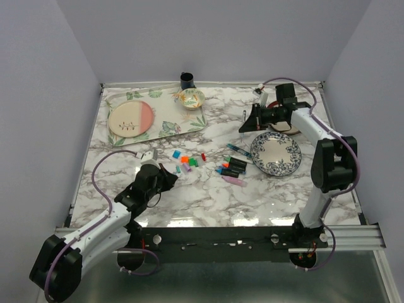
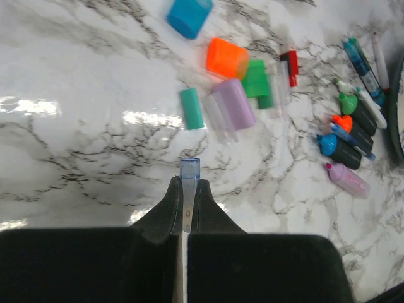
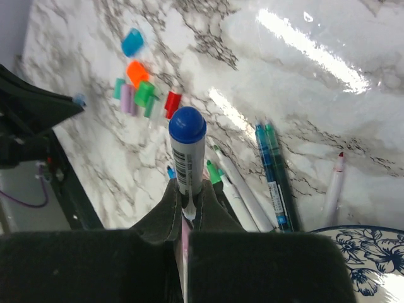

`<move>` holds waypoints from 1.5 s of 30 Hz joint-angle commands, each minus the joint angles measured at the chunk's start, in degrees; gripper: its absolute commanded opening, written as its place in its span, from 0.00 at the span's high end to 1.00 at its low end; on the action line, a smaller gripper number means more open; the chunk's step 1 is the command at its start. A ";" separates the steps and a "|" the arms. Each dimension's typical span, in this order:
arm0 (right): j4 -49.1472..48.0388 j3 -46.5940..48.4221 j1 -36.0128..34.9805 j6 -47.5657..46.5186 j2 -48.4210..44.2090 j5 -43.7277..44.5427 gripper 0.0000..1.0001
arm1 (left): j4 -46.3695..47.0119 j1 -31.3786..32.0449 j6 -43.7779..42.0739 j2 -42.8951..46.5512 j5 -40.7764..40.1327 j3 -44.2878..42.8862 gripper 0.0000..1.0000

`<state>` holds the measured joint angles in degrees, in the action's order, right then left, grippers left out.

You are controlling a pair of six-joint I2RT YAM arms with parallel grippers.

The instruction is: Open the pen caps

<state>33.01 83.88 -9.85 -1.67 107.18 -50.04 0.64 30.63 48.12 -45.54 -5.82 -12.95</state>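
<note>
My left gripper [image 2: 188, 183] is shut on a thin clear pen cap with a blue tip [image 2: 189, 169], low over the marble near the table's front left [image 1: 163, 180]. Loose pen caps lie just beyond it: blue [image 2: 189, 15], orange [image 2: 226, 57], green [image 2: 255, 79], purple [image 2: 233, 103], teal [image 2: 191, 108] and red [image 2: 290, 66]. My right gripper [image 3: 189, 186] is shut on a white pen with a barcode and a blue end [image 3: 187, 145], raised at the back right [image 1: 245, 124]. Short black highlighters [image 2: 346, 150] and thin pens [image 3: 273, 170] lie uncapped at mid-table.
A blue patterned plate [image 1: 276, 153] sits to the right of the pens. At the back left, a floral tray [image 1: 173, 125] carries a pink and cream plate [image 1: 130, 118]. A small bowl [image 1: 191, 98] and a dark cup [image 1: 187, 80] stand at the back.
</note>
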 commanded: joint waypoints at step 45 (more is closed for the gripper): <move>19.72 6.21 -12.74 -21.35 8.59 33.43 0.63 | -4.07 -5.23 2.60 -6.50 -3.67 -3.22 0.46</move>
<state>51.40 89.21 -22.17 -22.13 117.64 -17.54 -1.41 25.87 51.66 -53.54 -9.17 -14.28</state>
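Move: Just beneath the left hand, about 3 cm to its left, 1 cm ahead and 5 cm down, is the bare spot for its clear cap; the teal cap lies 5 cm ahead and 1 cm right of that hand, the purple cap 5 ahead, 4 right. The right hand's white pen goes some 4 cm back and 12 down; the blue pen lies 2 cm back of that hand, the highlighters 8 back and 2 left, the patterned plate 4 back and 14 right. Sinking about 11 cm while drawing back some 4 cm and swinging its fingers nearly 40 degrees down from pointing left, the right hand lays the blue-ended white pen among the uncapped pens and parts its fingers around the barrel. The left hand slides 3 cm left and 4 cm down, opens to let go of the clear cap, then begins easing forward and up. ##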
